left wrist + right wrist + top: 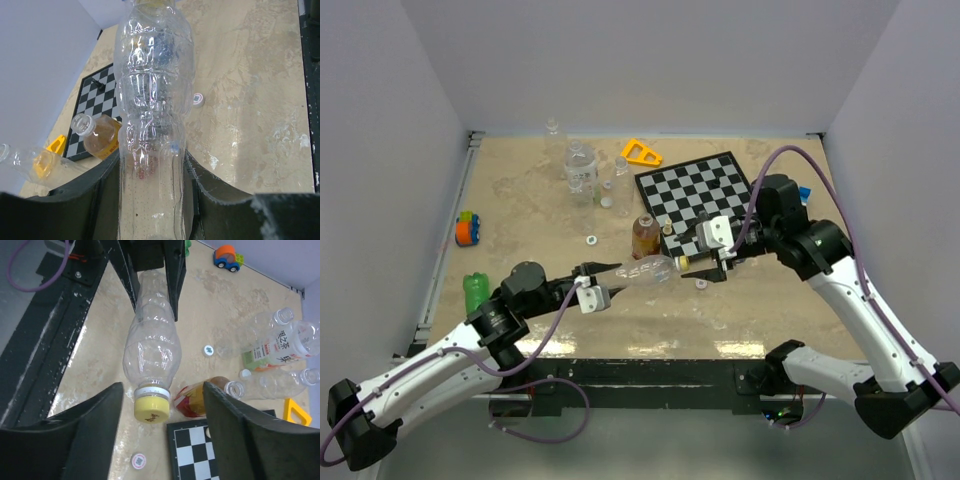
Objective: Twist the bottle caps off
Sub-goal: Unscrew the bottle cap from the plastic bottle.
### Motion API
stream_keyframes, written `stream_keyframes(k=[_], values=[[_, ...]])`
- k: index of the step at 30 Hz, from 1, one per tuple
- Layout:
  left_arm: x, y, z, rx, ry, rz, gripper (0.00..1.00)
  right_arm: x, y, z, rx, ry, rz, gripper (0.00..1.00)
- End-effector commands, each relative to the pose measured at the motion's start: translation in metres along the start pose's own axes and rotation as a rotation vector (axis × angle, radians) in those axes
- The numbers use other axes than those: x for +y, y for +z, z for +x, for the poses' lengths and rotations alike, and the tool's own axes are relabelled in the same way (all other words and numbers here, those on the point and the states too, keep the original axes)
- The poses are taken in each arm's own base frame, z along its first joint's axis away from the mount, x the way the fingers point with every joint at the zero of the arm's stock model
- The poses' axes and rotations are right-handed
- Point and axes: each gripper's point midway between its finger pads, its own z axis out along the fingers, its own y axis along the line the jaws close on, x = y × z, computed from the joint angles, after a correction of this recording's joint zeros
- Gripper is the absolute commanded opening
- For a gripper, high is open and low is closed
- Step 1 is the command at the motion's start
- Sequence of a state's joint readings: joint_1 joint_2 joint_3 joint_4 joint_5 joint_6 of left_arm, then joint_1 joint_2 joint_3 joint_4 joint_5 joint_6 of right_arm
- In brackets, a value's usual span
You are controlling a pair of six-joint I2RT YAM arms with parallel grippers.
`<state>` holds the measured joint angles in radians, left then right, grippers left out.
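My left gripper (605, 272) is shut on the base end of a clear plastic bottle (645, 270) and holds it level above the table. In the left wrist view the bottle (152, 100) fills the gap between the two fingers (100, 200). Its yellow cap (151, 407) is still on the neck and points toward my right gripper (162, 390). That gripper stands open, a jaw on each side of the cap with a gap on both sides, touching nothing. The right gripper (695, 262) sits at the front edge of the chessboard.
An amber bottle (644, 235) without a cap stands beside the chessboard (695, 190). Loose white caps (591, 239) (701, 284) lie on the table. Clear uncapped bottles (580, 165) stand at the back, next to a yellow triangle (641, 152). At the left are a green bottle (476, 292) and a toy car (468, 229).
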<state>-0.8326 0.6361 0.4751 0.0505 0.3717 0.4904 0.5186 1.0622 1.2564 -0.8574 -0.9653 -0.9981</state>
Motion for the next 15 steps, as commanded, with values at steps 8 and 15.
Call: stream_keyframes(k=[8, 15], values=[[-0.009, 0.000, -0.007, -0.064, -0.054, 0.017, 0.00, 0.005, -0.020, -0.015, -0.044, 0.063, 0.043, 0.98], [-0.013, 0.003, -0.008, -0.074, -0.080, 0.037, 0.00, 0.015, -0.012, 0.002, -0.024, 0.020, -0.043, 0.98]])
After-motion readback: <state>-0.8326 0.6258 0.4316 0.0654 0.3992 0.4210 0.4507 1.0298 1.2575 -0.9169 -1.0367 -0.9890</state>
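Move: The yellow cap, still on the bottle the left hand grips, sits roughly at the right fingertips: about 2 cm left of the right hand and 1 cm below. From the left hand it lies about 13 cm right, 3 cm ahead and 6 cm above. The amber bottle stands about 8 cm ahead and 8 cm left of the right hand, its middle some 20 cm lower; a loose white cap lies 1 cm ahead, 4 cm right, far below. Opening fully, the right hand backs 1.5 cm right from the cap, rises, then dips; left lowers the bottle. ##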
